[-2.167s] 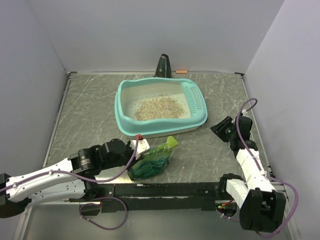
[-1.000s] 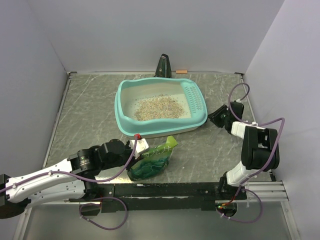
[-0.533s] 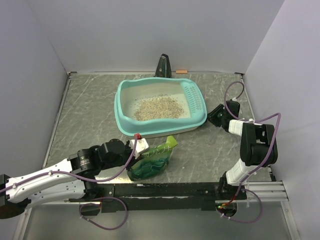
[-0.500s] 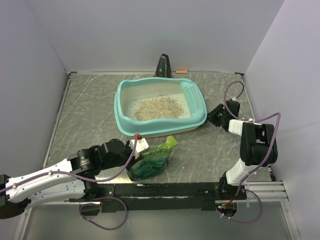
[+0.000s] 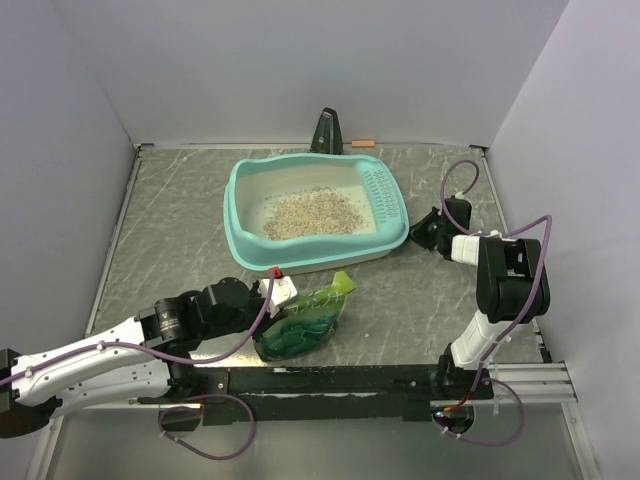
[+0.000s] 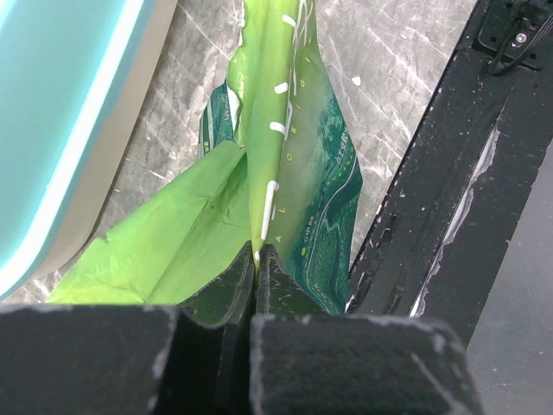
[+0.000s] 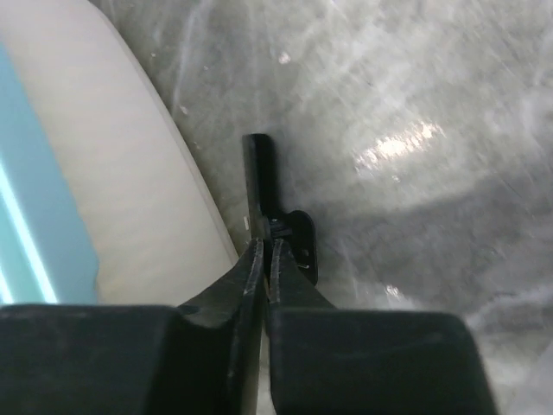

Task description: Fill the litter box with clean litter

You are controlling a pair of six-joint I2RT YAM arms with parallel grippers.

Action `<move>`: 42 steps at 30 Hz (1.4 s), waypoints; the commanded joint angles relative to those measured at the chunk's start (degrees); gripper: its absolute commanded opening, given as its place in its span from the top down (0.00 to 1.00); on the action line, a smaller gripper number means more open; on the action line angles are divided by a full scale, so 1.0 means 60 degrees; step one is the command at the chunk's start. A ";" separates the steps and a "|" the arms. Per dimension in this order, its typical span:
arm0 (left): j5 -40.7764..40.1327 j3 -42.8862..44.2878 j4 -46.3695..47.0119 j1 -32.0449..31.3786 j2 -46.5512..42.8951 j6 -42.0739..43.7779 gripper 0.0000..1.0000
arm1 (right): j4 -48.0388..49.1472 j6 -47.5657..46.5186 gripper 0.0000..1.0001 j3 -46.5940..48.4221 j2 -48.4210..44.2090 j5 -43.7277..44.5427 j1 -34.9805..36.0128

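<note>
The teal litter box point(image 5: 243, 245) lies mid-table with a heap of beige clean litter point(image 5: 307, 213) in its whitish inside and a slotted grid point(image 5: 386, 195) at its right end. My left gripper point(image 5: 283, 293) is shut on the top fold of a green printed bag point(image 5: 305, 322) in front of the box. The left wrist view shows the bag point(image 6: 298, 173) pinched at the gripper point(image 6: 256, 251). My right gripper point(image 5: 420, 235) is shut beside the box's right end. In the right wrist view the gripper point(image 7: 265, 244) sits next to the box's pale wall point(image 7: 112, 199), with a small black piece point(image 7: 259, 177) at its tips.
A dark upright object point(image 5: 327, 132) and a small orange piece point(image 5: 362, 143) stand at the back wall. A black rail point(image 5: 340, 380) runs along the near edge, right of the bag in the left wrist view point(image 6: 449, 173). Grey walls close in three sides.
The right gripper has shut and moved left against the litter box's right end. The box has shifted slightly left. The left arm and the bag have not moved.
</note>
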 commanded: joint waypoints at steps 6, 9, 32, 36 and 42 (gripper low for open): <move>-0.0243 0.0140 0.0878 0.0068 -0.0053 -0.0118 0.99 | -0.1232 -0.0857 1.00 0.0184 -0.1514 0.1398 0.0218; -0.0287 0.0184 0.0834 0.0068 0.0079 -0.0161 0.99 | -0.1950 -0.1400 1.00 0.0052 -0.2598 0.2498 0.0365; 0.0884 0.3683 -0.0792 0.0068 0.0474 -0.1127 0.53 | -0.4195 -0.4053 1.00 0.0667 -0.9368 -0.1774 0.2986; 0.1396 0.4022 -0.0193 0.0068 0.0490 -0.1889 0.49 | -0.3710 -0.4096 1.00 0.0798 -0.9634 -0.2948 0.4113; 0.1981 0.3248 0.1999 0.0068 0.0138 -0.3673 0.48 | -0.3549 -0.4111 1.00 0.1092 -1.0351 -0.3814 0.5388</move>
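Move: The right fingers are already shut on a small black bar at table height, right beside the litter box's right end. From that hand the green litter bag stands about 26 cm to the left and 22 cm back, its middle some 5 cm higher; the box's middle is 24 cm left and 6 cm ahead. The left hand already pinches the bag's top, with the bag's middle about 6 cm to its right and 9 cm below; the box's middle is 28 cm ahead of it and 7 cm to its right. Keeping its pinch on the black bar, the right hand lifts it off the table nearly 30 cm and draws it back and then left towards the bag, tilting the fingers up out of their downward slant and swinging counter-clockwise. The left hand opens about halfway, lets go of the bag's top and rises some 17 cm clear of it, its fingertips tipping up about 25 degrees. ##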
